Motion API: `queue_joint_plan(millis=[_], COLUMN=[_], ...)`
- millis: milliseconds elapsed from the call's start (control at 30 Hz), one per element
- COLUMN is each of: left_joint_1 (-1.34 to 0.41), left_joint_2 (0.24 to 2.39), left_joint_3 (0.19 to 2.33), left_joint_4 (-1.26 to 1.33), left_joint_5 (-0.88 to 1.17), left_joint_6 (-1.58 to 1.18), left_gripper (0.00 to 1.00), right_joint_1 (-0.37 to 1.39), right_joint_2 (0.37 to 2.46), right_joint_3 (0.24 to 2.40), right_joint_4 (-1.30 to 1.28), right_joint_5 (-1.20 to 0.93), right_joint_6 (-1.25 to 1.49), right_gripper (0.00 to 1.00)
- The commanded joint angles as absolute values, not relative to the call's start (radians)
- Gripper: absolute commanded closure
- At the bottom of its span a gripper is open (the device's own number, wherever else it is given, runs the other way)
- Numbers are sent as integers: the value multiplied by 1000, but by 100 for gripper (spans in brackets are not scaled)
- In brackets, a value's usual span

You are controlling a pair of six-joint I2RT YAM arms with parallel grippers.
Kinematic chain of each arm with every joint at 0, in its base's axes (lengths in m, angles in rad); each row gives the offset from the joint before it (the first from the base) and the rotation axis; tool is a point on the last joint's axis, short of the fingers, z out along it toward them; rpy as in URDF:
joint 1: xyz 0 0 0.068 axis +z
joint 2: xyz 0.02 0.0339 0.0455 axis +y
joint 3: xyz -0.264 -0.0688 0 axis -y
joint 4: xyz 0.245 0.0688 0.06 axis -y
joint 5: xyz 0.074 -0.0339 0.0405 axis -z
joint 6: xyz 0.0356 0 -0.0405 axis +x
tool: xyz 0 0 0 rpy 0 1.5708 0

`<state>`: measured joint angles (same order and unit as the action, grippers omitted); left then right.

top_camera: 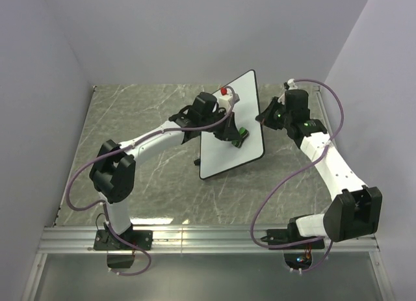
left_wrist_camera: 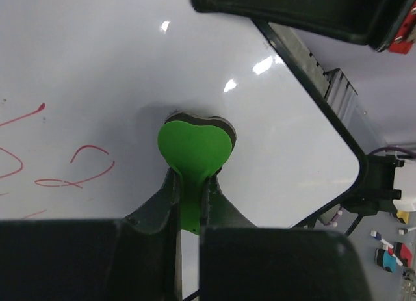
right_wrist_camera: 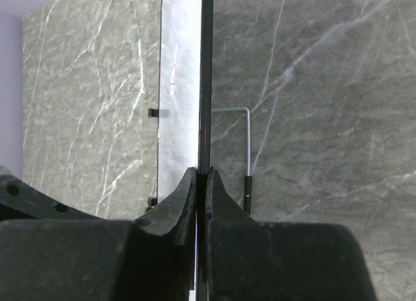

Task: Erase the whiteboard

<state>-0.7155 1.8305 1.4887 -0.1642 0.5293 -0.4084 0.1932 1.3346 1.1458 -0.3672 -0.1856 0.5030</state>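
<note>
The whiteboard (top_camera: 224, 155) stands tilted in the middle of the marble table, with its right edge raised. My left gripper (top_camera: 235, 134) is shut on a green eraser (left_wrist_camera: 195, 148), whose dark pad rests flat against the whiteboard's face (left_wrist_camera: 97, 60). Red scribbles (left_wrist_camera: 81, 166) lie to the left of the eraser. My right gripper (top_camera: 264, 113) is shut on the whiteboard's black rim (right_wrist_camera: 206, 86), at the board's upper right edge; its fingers (right_wrist_camera: 188, 190) pinch the rim from both sides.
A thin wire leg (right_wrist_camera: 247, 138) sticks out from the back of the board over the marble table (top_camera: 143, 106). Grey walls close in the table on three sides. The left arm reaches across the board's left edge.
</note>
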Motion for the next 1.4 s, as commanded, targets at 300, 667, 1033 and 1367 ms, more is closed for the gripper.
queue_joint_plan(millis=[300, 667, 1033, 1367], left_joint_1=[-649, -519, -520, -696], left_joint_2=[1963, 2243, 2263, 2042], left_joint_3=[1534, 1808, 1964, 1830], left_joint_4=[-163, -264, -292, -484], left_joint_5=[370, 370, 590, 700], left_joint_6=[-400, -390, -354, -241], left_gripper=[100, 100, 100, 100], right_joint_1=[198, 198, 199, 198], right_joint_2=[1351, 1283, 1279, 1318], right_joint_3=[1184, 1089, 1068, 1089], right_joint_4=[-449, -502, -502, -499], right_joint_5=[-313, -385, -423, -436], right_joint_6=[359, 348, 345, 336], right_gripper=[100, 100, 100, 100])
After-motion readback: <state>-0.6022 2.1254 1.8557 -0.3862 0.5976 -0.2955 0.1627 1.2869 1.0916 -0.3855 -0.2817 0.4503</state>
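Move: The left hand, already gripping the green eraser at the whiteboard, has the red marks about 8 cm ahead, 3 cm to its left and 3 cm lower; the board's right edge, where the other gripper holds it, is some 6 cm ahead and 9 cm right. From the right hand, pinching that edge, the marks are roughly 12 cm left, 2 cm ahead and 5 cm lower, while the board's near right corner is about 9 cm back and 1 cm right. Left sweeps the held eraser 20 cm forward-down along the board, then over halfway back, while right grips the edge. ##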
